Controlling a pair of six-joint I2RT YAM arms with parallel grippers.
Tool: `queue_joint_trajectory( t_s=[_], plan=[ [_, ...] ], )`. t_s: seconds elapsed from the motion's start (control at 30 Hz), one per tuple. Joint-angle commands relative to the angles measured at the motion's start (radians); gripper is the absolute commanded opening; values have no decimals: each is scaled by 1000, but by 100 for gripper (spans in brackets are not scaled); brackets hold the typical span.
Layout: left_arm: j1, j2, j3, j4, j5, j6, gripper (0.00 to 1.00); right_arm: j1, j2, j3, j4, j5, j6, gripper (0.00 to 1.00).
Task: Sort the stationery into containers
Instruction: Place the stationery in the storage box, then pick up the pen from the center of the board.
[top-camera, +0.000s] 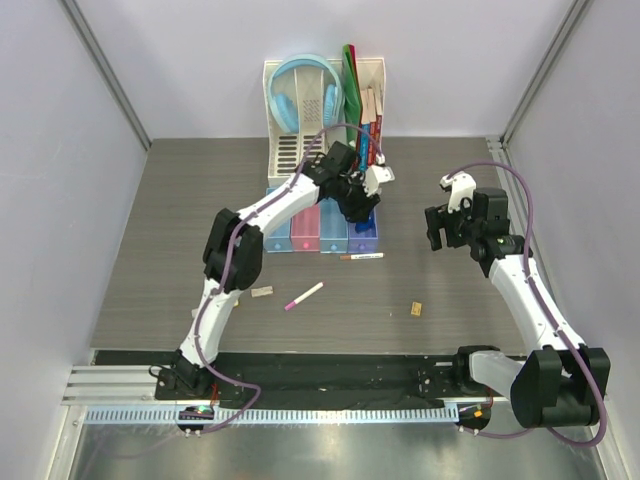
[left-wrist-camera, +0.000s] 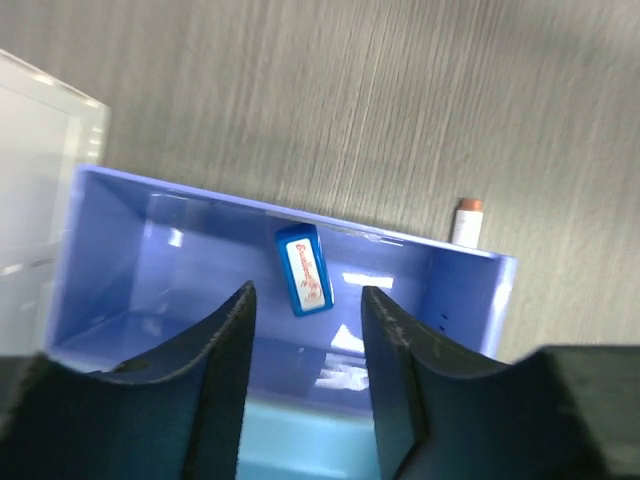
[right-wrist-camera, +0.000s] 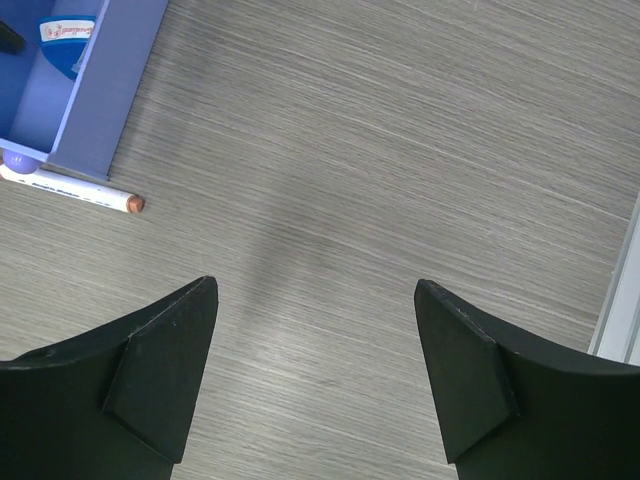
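The row of four bins (top-camera: 320, 236) stands at mid-table. My left gripper (top-camera: 358, 208) hovers over the purple-blue bin (top-camera: 364, 238) at the right end; in the left wrist view it (left-wrist-camera: 305, 325) is open and empty above this bin (left-wrist-camera: 110, 250), where a small blue block (left-wrist-camera: 304, 270) lies on the floor. The white marker with brownish cap (top-camera: 362, 257) lies just in front of the bins. A pink-tipped pen (top-camera: 303, 296), a grey block (top-camera: 262, 292) and a tan block (top-camera: 415, 309) lie on the table. My right gripper (top-camera: 436, 228) is open and empty over bare table (right-wrist-camera: 315, 330). The yellow highlighter is out of view.
A white slotted organiser (top-camera: 285, 150) with light-blue headphones (top-camera: 303, 95) and upright books (top-camera: 355, 85) stands behind the bins. The right wrist view shows the purple-blue bin's corner (right-wrist-camera: 100, 100), the marker (right-wrist-camera: 75, 188) and a metal rail (right-wrist-camera: 622, 300) at the right edge.
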Motion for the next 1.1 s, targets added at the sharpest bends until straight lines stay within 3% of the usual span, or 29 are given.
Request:
queue_joint_trajectory(
  t_s=[0.0,0.17,0.47,0.67,0.83,1.07],
  plan=[
    [-5,-189,-2,-1,-14,-21,49,-5,1,13,2,-40,-11,85],
    [-6,-339,-106,-38,-69,-4,62,-5,34,24,-61,-80,-103,85],
    [-5,-646,-555,-68,-242,83,69,12,78,48,-289,-155,-357,84],
    [-3,-768,-741,-120,-278,76,77,78,84,13,-433,-135,-538,84],
    [-2,-851,-850,-134,-287,64,83,228,87,-44,-438,-37,-562,84],
    [0,-910,-971,-102,-307,68,94,296,118,-65,-296,9,-479,84]
  ],
)
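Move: The left hand, empty, goes for the white block on the table, some 28 cm to its left, 18 cm back and 9 cm lower; the pink-capped marker lies about 16 cm left and 19 cm back, the blue sharpener in the storage box 2 cm right, level with it and 5 cm below. For the right hand the orange block lies about 14 cm back, 5 cm left and 15 cm down, the red-tipped marker about level, 20 cm left. Touching nothing, the left hand climbs some 13 cm clear of the storage box, then swings left and back over the table towards the white block while sinking about 10 cm, its half-open fingers spreading almost fully and tipping steeper. The right hand draws back and down towards the orange block, drifting left and turning counter-clockwise some 40 degrees as its fingers tip down, still wide open. ##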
